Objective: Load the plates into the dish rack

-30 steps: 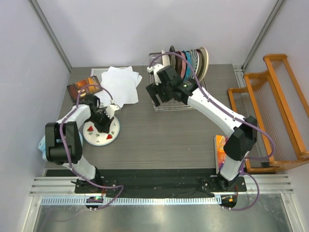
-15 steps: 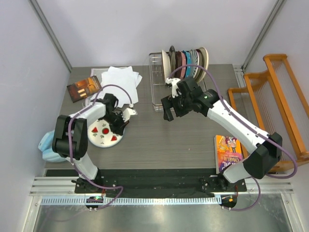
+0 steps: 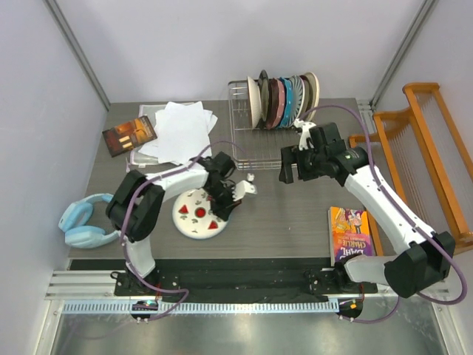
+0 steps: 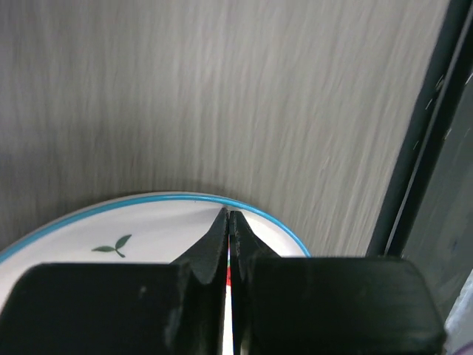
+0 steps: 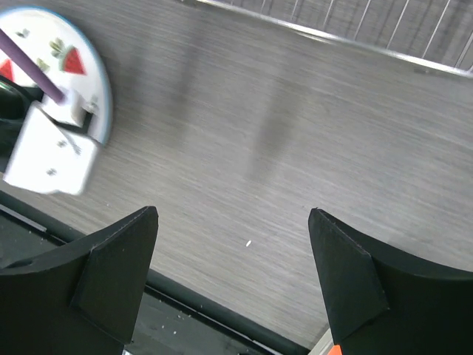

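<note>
A white plate with red watermelon slices and a blue rim [image 3: 194,218] lies flat on the table left of the middle. My left gripper [image 3: 220,208] is shut, its tips resting on the plate's right part. In the left wrist view the closed fingers [image 4: 229,216] reach the rim of this plate [image 4: 111,231]. The silver wire dish rack [image 3: 244,151] stands at the back with several plates [image 3: 284,100] upright in its right part. My right gripper [image 3: 287,170] hangs open over bare table in front of the rack; nothing lies between its fingers [image 5: 233,214]. The right wrist view shows the watermelon plate [image 5: 83,70] at its upper left.
White paper sheets [image 3: 177,129] and a dark book [image 3: 129,134] lie at the back left. Blue headphones [image 3: 77,222] sit at the left edge. A colourful book [image 3: 349,233] lies at the right front. An orange wooden rack [image 3: 421,163] stands off the table's right side.
My left gripper has slid to the right with the watermelon plate moving along under it. My right arm has swung away from the rack to the right, jaws still open.
</note>
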`<state>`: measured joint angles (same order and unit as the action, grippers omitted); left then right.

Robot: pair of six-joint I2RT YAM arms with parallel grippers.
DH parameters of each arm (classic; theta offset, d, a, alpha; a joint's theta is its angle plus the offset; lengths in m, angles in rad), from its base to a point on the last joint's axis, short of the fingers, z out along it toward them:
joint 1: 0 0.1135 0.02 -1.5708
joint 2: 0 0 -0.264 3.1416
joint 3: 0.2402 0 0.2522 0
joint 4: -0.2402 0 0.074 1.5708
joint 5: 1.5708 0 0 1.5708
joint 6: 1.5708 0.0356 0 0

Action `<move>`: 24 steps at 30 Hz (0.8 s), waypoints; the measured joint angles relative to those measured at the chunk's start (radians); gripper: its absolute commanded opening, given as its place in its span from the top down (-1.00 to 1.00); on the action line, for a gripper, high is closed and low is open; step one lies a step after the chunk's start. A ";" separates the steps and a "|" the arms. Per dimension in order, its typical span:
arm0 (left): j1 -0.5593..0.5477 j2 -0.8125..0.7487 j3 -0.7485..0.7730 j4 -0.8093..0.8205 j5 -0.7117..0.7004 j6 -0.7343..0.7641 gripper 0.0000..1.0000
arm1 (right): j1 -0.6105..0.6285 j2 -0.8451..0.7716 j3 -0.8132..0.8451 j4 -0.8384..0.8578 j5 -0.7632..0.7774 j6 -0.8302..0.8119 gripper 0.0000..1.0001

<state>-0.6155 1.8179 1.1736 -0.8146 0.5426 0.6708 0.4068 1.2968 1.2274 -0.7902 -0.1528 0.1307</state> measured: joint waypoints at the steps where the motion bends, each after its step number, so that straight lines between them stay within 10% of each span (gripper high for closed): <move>1: -0.034 0.014 0.018 0.015 0.006 -0.021 1.00 | -0.011 -0.021 -0.018 0.000 -0.006 0.001 -0.76; 5: -0.187 0.074 0.102 0.093 0.012 -0.144 0.81 | -0.040 -0.076 -0.071 -0.006 -0.034 0.009 -0.76; 13: -0.208 -0.039 0.184 0.145 -0.039 -0.447 -0.36 | -0.078 -0.122 -0.144 0.063 -0.104 0.050 -0.76; 24: 0.070 -0.698 -0.184 0.345 -0.375 -0.985 -0.40 | -0.014 -0.153 -0.574 0.309 -0.382 0.249 -0.76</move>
<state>-0.5453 1.1198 0.9894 -0.4694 0.1673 -0.3138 0.3927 1.1435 0.6533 -0.4808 -0.5350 0.3798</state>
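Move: The closed left fingertips already rest on the right-hand part of the watermelon plate, whose middle lies about 6 cm to their left and 2 cm ahead. From there the dish rack's middle is roughly 28 cm ahead and 16 cm right, the white napkins some 27 cm ahead and 12 cm left. From the open right hand the plate lies about 29 cm left, 7 cm back and 17 cm below; the rack is 19 cm ahead and 7 cm left. Still pressing on the plate with shut fingers, the left hand drags it about 8 cm to the right and slightly back, then lets it go: it rises nearly 20 cm, opening wide, swinging back left and forward and turning some 60 degrees counter-clockwise. The open right hand then draws back about 10 cm and sinks as much, away from the rack to the plate's right side. ##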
